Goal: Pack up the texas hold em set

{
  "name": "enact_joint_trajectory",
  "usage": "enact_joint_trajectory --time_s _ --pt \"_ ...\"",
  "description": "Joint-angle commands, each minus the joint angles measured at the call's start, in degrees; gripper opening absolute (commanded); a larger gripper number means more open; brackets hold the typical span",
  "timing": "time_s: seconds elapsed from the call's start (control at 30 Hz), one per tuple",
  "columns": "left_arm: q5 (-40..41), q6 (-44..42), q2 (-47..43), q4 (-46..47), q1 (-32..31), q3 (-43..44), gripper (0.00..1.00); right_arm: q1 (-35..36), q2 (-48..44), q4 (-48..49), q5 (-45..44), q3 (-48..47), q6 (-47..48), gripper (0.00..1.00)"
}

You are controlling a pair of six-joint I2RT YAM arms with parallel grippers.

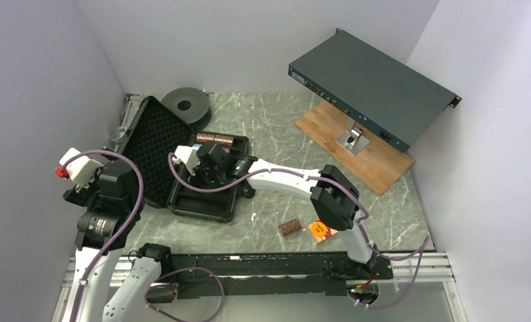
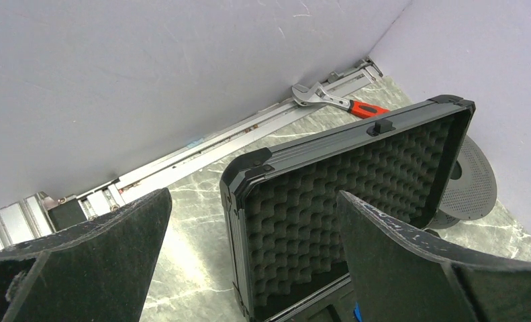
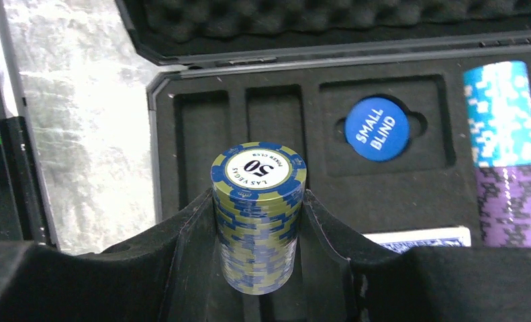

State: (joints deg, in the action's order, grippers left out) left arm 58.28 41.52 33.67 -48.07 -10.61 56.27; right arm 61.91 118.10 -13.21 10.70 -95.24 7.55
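Note:
The black briefcase [image 1: 202, 209] of the texas hold em set lies open left of centre, its foam-lined lid [image 2: 356, 174] leaning back. My right gripper [image 3: 258, 194] hangs over the case's tray, shut on an upright green-and-blue chip stack [image 3: 259, 215]. The tray holds a blue "small blind" button [image 3: 376, 129], a cyan stack [image 3: 499, 114], a purple stack [image 3: 511, 208] and a blue card deck [image 3: 417, 238]. Brown chips [image 1: 214, 139] sit in the far row. My left gripper [image 2: 252, 198] stands open and empty, left of the lid.
A brown chip stack [image 1: 288, 228] and an orange card deck [image 1: 321, 231] lie on the marble table near the right arm. A dark-grey metal box [image 1: 370, 87] stands tilted on a wooden board [image 1: 376, 157] at the back right. A black spool [image 1: 187, 102] and a red-handled wrench [image 2: 333, 97] lie behind the case.

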Motion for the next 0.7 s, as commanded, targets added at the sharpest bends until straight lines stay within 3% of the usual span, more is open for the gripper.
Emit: enact_joint_trajectory --time_s 0.0,0.67 --pt "1.07 1.11 0.65 -0.62 -0.41 2.53 1.0 2.02 0.64 2.68 1.44 -6.38 1.44 0.0" --pt "0.52 -1.79 1.18 1.41 -0.99 1.39 1.0 4.97 7.09 -0.91 0.88 -11.37 1.84 0.0"
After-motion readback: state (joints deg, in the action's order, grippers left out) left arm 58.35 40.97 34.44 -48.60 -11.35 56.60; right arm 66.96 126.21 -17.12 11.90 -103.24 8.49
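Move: The right hand holds the yellow-blue chip stack; the left half of the empty chip slot nearest the bases lies about 4 cm back, 5 cm to its left and 6 cm below. The second slot's left half is level with the hand, 5 cm left; the Small Blind button sits about 7 cm ahead, 4 cm left; the card deck 7 cm ahead, 5 cm right. From the left hand, the nearest slot's left half is level, some 22 cm right and 23 cm lower. Keeping its pinch on the yellow-blue stack, the right hand carries it about 4 cm back and 4 cm left, off the line of the second slot and over the slot nearest the bases, at first nearly level. It then sinks about 3 cm towards that slot's left half, slowing at the end with the fingers still slanting down to the left, while the wrist turns only some 5 to 10 degrees counter-clockwise. ##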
